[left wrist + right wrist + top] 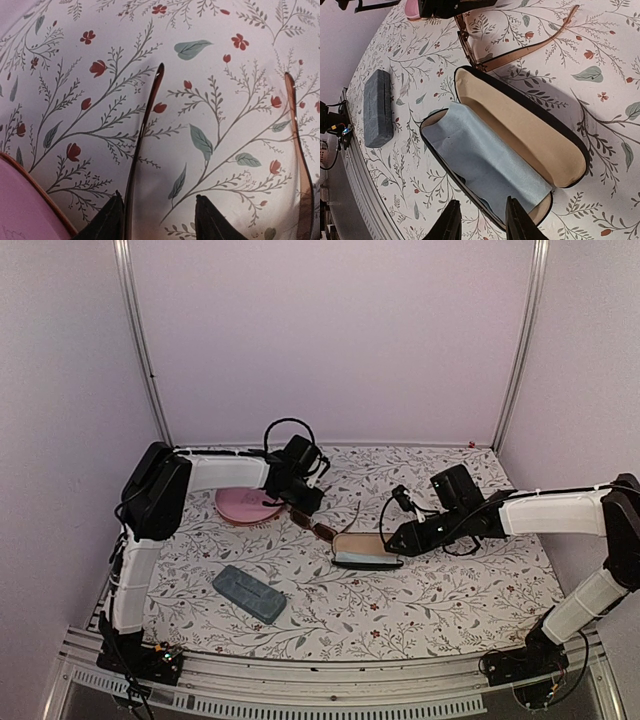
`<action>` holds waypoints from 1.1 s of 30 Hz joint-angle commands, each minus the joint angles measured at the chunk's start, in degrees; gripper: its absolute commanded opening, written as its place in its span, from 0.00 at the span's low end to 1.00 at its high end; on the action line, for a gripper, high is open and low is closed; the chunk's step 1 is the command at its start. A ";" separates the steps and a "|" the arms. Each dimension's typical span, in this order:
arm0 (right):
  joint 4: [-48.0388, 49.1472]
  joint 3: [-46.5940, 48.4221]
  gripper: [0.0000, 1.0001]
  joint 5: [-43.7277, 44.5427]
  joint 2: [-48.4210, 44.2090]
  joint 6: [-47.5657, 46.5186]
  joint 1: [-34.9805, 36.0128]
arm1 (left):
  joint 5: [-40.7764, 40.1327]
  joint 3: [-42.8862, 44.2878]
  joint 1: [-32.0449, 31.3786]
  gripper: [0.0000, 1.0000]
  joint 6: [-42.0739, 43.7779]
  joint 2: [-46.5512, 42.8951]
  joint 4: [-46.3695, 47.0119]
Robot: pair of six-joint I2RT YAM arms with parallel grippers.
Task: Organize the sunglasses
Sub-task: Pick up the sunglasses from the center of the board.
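A reddish-brown pair of sunglasses (322,530) lies unfolded on the floral cloth between the two arms. In the left wrist view its two thin arms (145,125) stretch away over the cloth. My left gripper (160,220) is open low over the pair, one thin arm running just inside the left finger (107,222). The same sunglasses (465,42) lie just beyond an open black case (570,150) with tan lining and a blue cloth (485,160). My right gripper (482,222) is open at the case's end, its near rim passing between the fingers.
A grey-blue rectangular case (250,592) lies closed toward the front left. A pink round object (243,506) sits by the left gripper (303,502). The right gripper (398,538) is at the black case's (365,552) right end. Walls enclose the table.
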 commanded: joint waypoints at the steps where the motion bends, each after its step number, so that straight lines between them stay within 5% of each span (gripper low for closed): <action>1: 1.32 -0.61 0.33 -1.15 -0.68 0.12 0.40 | -0.93 2.35 1.30 0.48 0.63 1.53 -2.44; 16: 1.84 -0.99 0.33 -1.44 -0.15 0.30 0.35 | 0.66 4.07 2.11 0.35 1.07 3.16 -5.90; 33: 1.81 -1.35 0.33 -1.70 -0.94 0.70 0.37 | -1.38 3.70 2.11 0.03 1.57 0.87 -7.43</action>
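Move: The near stretch of the sunglasses' left temple lies level with the left hand, about 2 cm to its left and 2 cm below. The near lens sits some 5 cm back and 2 cm left of the hand, the far temple about 3 cm back and 7 cm right. The pink plate is 13 cm left and 1 cm ahead. From the right hand, the left temple is roughly 13 cm ahead, 18 cm left and 7 cm down. The left hand's finger pads pinch the sunglasses' left temple between them, the half-open gripper closing almost shut. To get there the hand shifts about 2 cm left, onto the temple, and sinks about 1.5 cm towards the table, barely tilting; it doesn't lift. ##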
